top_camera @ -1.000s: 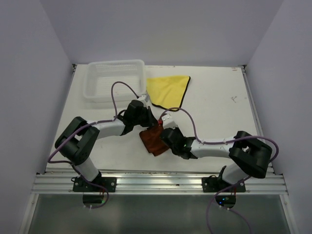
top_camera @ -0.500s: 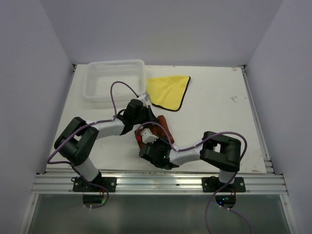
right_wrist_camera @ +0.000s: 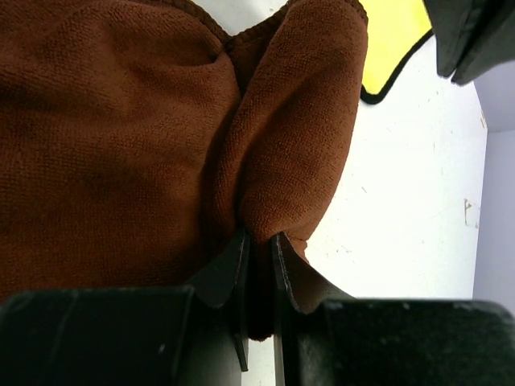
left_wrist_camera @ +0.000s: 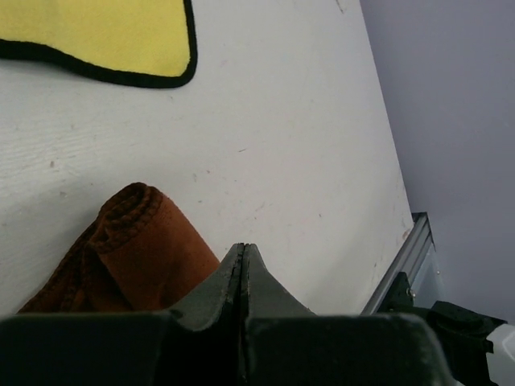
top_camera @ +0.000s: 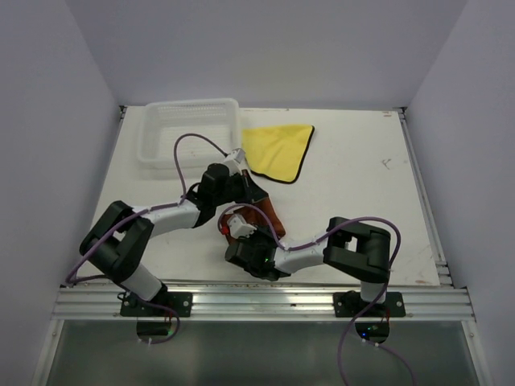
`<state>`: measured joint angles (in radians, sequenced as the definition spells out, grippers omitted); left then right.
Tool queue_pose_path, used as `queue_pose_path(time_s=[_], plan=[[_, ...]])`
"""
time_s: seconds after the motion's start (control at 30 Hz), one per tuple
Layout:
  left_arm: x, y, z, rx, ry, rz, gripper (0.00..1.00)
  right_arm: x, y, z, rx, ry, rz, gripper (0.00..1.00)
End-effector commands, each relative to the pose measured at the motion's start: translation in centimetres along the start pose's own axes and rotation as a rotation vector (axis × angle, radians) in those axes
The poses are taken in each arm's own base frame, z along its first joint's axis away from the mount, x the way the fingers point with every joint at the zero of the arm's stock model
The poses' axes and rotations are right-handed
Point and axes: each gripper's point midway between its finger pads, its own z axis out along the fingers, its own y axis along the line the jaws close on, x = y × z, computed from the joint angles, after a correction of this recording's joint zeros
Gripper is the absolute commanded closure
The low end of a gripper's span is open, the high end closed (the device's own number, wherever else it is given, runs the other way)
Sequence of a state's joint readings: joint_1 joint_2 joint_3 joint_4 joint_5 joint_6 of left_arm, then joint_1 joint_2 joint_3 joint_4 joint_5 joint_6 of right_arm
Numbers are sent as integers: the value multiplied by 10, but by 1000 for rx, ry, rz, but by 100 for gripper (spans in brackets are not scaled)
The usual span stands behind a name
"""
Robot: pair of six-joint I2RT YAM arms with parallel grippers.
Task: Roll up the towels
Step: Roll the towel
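Note:
The rust-brown towel point(top_camera: 265, 211) lies bunched at the table's middle, partly folded over itself. My right gripper point(top_camera: 248, 221) reaches in from the near side. In the right wrist view it point(right_wrist_camera: 257, 238) is shut on a fold of the brown towel point(right_wrist_camera: 121, 145), with cloth squeezed between the fingertips. My left gripper point(top_camera: 244, 187) sits at the towel's far-left edge. Its jaws point(left_wrist_camera: 242, 248) are pressed together with nothing between them, and the rolled edge of the brown towel point(left_wrist_camera: 133, 241) lies just to their left. The yellow towel point(top_camera: 278, 149) with its dark hem lies flat farther back.
A white mesh basket point(top_camera: 189, 133) stands at the back left, next to the yellow towel point(left_wrist_camera: 96, 32). The left gripper's dark fingers point(right_wrist_camera: 475, 36) show at the top right of the right wrist view. The table's aluminium front rail point(top_camera: 257, 301) runs along the near edge.
My right arm has shifted a little to the left and now comes at the towel from the near side. The brown towel has shifted back and bunched. The left gripper has edged back.

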<state>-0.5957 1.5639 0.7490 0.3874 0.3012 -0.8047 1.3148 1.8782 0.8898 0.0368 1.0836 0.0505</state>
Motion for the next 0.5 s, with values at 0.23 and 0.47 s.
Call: queue_pose_path(time_s=[0.23,0.47], plan=[[45,47,21,-42,90,2,100,-8,-2,-4,8,-19,48,100],[70,97,25,-204,126,6,100,-17,-15,-11,15,-57,172,100]])
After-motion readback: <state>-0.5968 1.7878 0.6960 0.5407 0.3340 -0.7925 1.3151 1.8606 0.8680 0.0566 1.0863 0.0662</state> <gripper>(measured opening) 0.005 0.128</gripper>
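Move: The brown roll runs ahead from the right gripper, which still pinches its near end; its middle is about 5 cm ahead of that hand. From the left gripper, the roll's middle is some 8 cm below and 2 cm back. The unrolled brown flap lies about 5 cm left and 4 cm back of the left hand, 10 cm below; the yellow towel is roughly 15 cm ahead, 5 cm right and 11 cm below. Bring the left gripper down about 8 cm onto the far half of the brown roll, first nudging it 1 cm right, then easing it about 1 cm back as it sinks. Keep its fingers practically shut and land the tips just behind the roll's far end. Hold the right gripper still, keeping its pinch on the near end. ##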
